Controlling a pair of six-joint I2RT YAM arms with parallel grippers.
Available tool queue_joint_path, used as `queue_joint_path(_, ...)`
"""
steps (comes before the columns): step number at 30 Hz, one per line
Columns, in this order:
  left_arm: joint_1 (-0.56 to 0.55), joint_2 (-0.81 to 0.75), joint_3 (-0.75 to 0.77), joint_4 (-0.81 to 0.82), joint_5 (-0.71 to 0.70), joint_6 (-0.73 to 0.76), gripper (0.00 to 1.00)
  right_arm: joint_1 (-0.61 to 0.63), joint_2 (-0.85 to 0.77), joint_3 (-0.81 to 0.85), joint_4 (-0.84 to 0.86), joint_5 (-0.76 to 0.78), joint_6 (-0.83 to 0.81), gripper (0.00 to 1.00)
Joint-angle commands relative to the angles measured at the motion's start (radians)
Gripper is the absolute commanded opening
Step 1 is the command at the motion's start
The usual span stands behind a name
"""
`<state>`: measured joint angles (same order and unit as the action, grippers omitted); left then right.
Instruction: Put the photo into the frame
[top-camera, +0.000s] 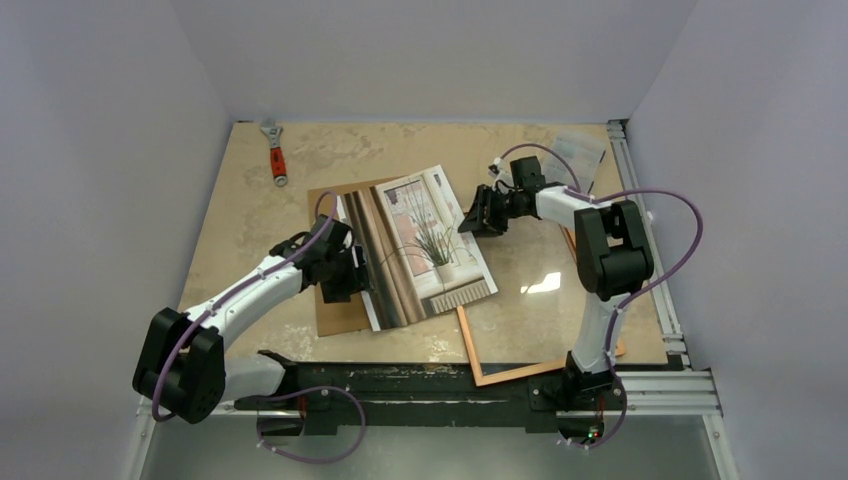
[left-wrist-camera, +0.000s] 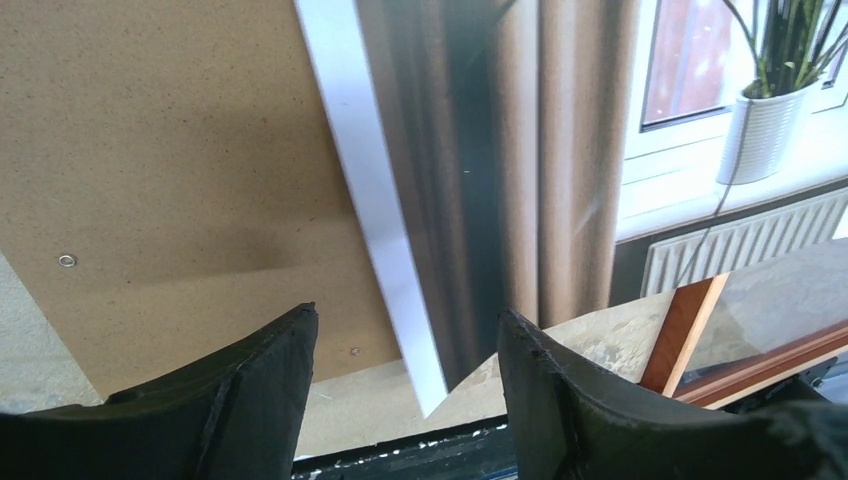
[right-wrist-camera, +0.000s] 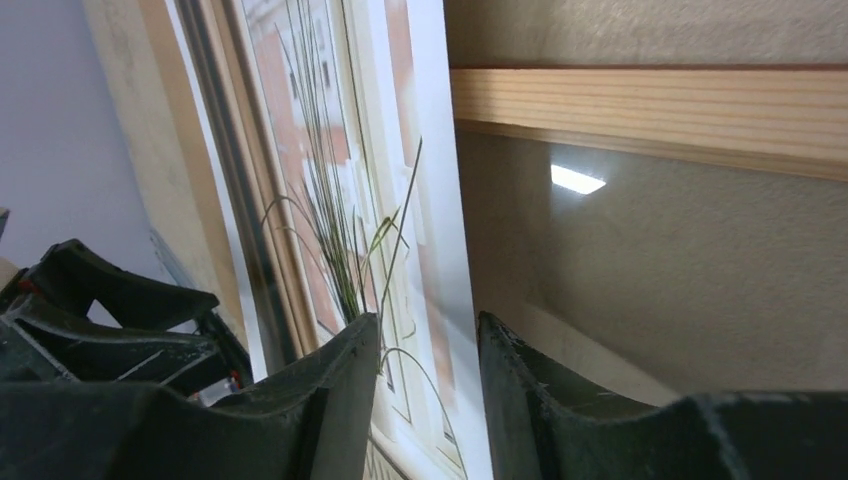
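Note:
The photo (top-camera: 420, 245), a potted grassy plant beside striped curtains, lies face up and askew in the middle of the table. Its left part rests on a brown board (top-camera: 335, 305). The orange-brown frame (top-camera: 468, 345) lies to its right with its near-left corner showing. My left gripper (top-camera: 350, 270) sits at the photo's left edge, open (left-wrist-camera: 407, 315), with the white border (left-wrist-camera: 385, 240) ahead between its fingers. My right gripper (top-camera: 478, 215) is at the photo's right edge. Its fingers stand a narrow gap apart (right-wrist-camera: 428, 322) on either side of that white edge (right-wrist-camera: 440, 200).
Glass (top-camera: 540, 290) inside the frame reflects a ceiling light. A red-handled wrench (top-camera: 275, 155) lies at the far left. A clear plastic box (top-camera: 582, 150) sits at the far right corner. A metal rail (top-camera: 650, 250) runs along the table's right side.

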<state>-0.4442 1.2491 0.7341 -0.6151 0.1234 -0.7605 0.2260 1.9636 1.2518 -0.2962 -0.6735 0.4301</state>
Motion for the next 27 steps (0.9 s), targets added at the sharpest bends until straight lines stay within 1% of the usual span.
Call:
queue_joint_path(1, 0.006, -0.005, -0.005, 0.030, 0.018, 0.027, 0.64, -0.004, -0.011, -0.049, 0.142, -0.168, 0.049, 0.34)
queue_joint_path(3, 0.006, -0.010, -0.005, 0.035, 0.028, 0.027, 0.64, -0.004, -0.011, -0.069, 0.193, -0.224, 0.084, 0.23)
queue_joint_path(5, 0.006, -0.017, -0.007, 0.041, 0.035, 0.027, 0.64, -0.004, -0.017, -0.073, 0.198, -0.234, 0.088, 0.13)
queue_joint_path(9, 0.006, -0.040, -0.009, 0.044, 0.052, 0.028, 0.65, -0.004, -0.063, -0.083, 0.197, -0.236, 0.092, 0.00)
queue_joint_path(13, 0.006, -0.056, -0.004, 0.047, 0.062, 0.027, 0.67, -0.004, -0.141, -0.079, 0.170, -0.220, 0.096, 0.00)
queue_joint_path(16, 0.005, -0.053, 0.000, 0.048, 0.074, 0.026, 0.68, -0.006, -0.222, -0.053, 0.093, -0.161, 0.076, 0.00)
queue_joint_path(22, -0.004, -0.032, 0.014, 0.065, 0.095, 0.022, 0.68, -0.031, -0.393, -0.006, -0.123, 0.113, 0.038, 0.00)
queue_joint_path(24, -0.005, -0.027, 0.017, 0.065, 0.095, 0.021, 0.68, -0.059, -0.434, -0.028, -0.177, 0.180, 0.049, 0.00)
queue_joint_path(27, -0.005, -0.018, 0.015, 0.067, 0.093, 0.021, 0.68, -0.116, -0.473, -0.135, -0.192, 0.142, 0.095, 0.00)
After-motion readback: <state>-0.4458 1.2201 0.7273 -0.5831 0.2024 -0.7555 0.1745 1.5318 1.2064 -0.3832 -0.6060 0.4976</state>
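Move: The photo's right edge already lies between the right hand's half-open fingers; the photo's middle is about 11 cm to their left and 3 cm back, roughly 1 cm lower. The brown board, partly under the photo, is centred some 22 cm left and 5 cm back of the right hand, the frame's middle about 12 cm right and 12 cm back. From the left hand, the photo's middle is about 12 cm right and 9 cm ahead. The right hand works about 2 cm to the left and as much back while its fingers shut fully, pinching the photo's right edge, then lifts that edge by some 14 cm, swinging about 5 cm to the right towards the frame late in the rise as the fingertips tip upward about 15 degrees and the hand turns slightly clockwise. The left hand stays by the photo's left edge with its fingers open, easing only a centimetre or so to the right and up. ##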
